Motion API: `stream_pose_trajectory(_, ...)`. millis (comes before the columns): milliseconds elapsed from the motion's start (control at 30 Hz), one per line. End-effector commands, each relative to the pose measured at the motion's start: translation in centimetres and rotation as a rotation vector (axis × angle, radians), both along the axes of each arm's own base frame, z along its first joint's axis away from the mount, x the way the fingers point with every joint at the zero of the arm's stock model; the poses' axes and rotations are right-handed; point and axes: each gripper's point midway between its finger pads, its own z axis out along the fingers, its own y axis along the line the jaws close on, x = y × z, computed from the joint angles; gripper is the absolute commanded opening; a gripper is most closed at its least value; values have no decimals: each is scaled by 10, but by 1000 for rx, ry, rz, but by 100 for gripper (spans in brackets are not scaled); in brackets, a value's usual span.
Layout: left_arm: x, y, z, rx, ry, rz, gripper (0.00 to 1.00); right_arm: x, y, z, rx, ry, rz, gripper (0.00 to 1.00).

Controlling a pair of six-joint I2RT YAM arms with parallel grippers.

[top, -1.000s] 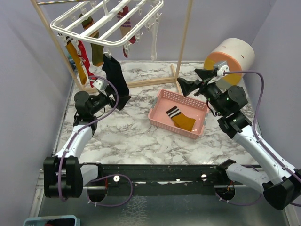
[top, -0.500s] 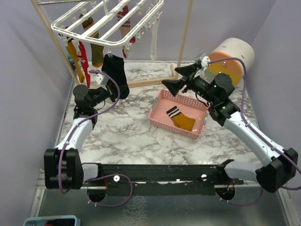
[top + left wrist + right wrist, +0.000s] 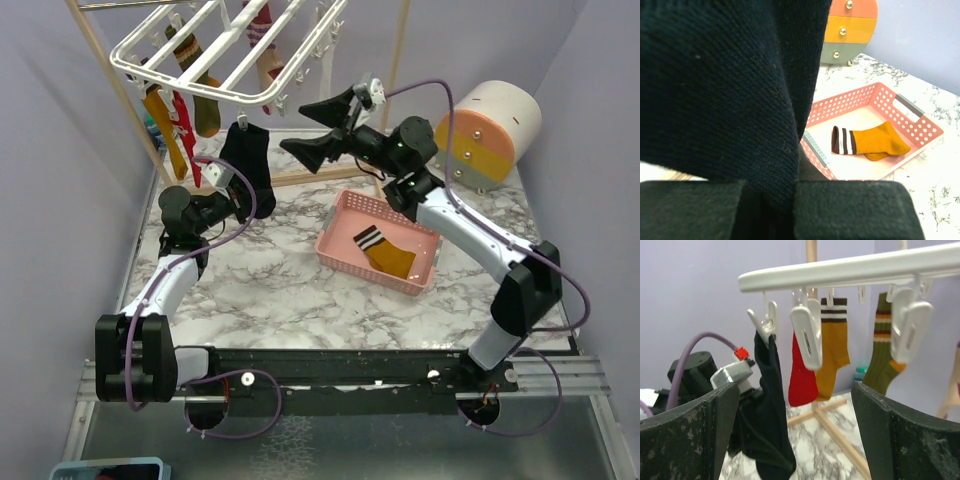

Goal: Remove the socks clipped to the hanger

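Observation:
The white hanger point(image 3: 230, 50) hangs at the back left with several socks clipped under it: mustard, red, olive and striped ones. A black sock point(image 3: 250, 160) hangs from a clip on its near bar. My left gripper point(image 3: 243, 205) is shut on that sock's lower part; the black sock point(image 3: 715, 85) fills the left wrist view above the closed fingers point(image 3: 850, 210). My right gripper point(image 3: 315, 128) is raised beside the near bar, open and empty. In its view the black sock point(image 3: 767, 410), its clip point(image 3: 769, 320), a red sock point(image 3: 802, 375) and a mustard striped sock point(image 3: 832, 350) hang ahead.
A pink basket point(image 3: 335, 235) on the marble table holds a mustard striped sock point(image 3: 385, 252). A wooden pole frame point(image 3: 392, 80) carries the hanger. A round white drum with orange, yellow and green drawers point(image 3: 490, 125) stands at the back right.
My left gripper has closed on the black sock. The right arm has swung up and to the left, from beside the drum to the hanger's near bar, still open.

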Motion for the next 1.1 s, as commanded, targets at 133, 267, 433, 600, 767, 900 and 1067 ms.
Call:
stream_pose_trajectory(133,-3,-2,-3,1,-4,-33,0,-10,72,7,26,-35,197,97)
stream_pose_trajectory(267,-2,-3,-5,1,2,-36,0,-13,92,5,13,-48,211,89)
stream_pose_trajectory(433,-3,-6,-6,-5,22,-66,0,-7,101,10,34,-62,198,88)
stream_pose_trajectory(600,-4,-6,-6,-6,23,-72,0,-1,106,17,56,-81,195,86)
stream_pose_trajectory(767,-4,-7,-7,-7,27,-76,0,0,105,25,73,-97,187,76)
stream_pose_trajectory(900,-3,-7,-7,-8,31,-81,0,0,104,27,76,-105,182,67)
stream_pose_trajectory(1067,-3,-7,-8,-9,33,-81,0,-2,105,30,90,-105,195,56)
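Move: About 11 cm to the right hand's left, level fore and aft and roughly 1 cm higher, is the clip holding the black sock; the sock's middle hangs some 12 cm below that hand and 10 cm left. An empty clip sits around 5 cm ahead, 4 cm left and 2 cm up; the pink basket is some 12 cm ahead, 19 cm right and 42 cm down. The left hand already pinches the sock, with the clip about 18 cm above, 1 cm right and neither ahead nor back. Sweeping about 10 cm to its left under the hanger's front edge, the right hand reaches the black sock's clip, turning some 10 degrees counter-clockwise; it dips slightly, then rises 2 to 3 cm and stays there while its wide-open fingers close to a little over half around the clip. The left hand keeps its pinch on the sock and sinks about 1 cm. ##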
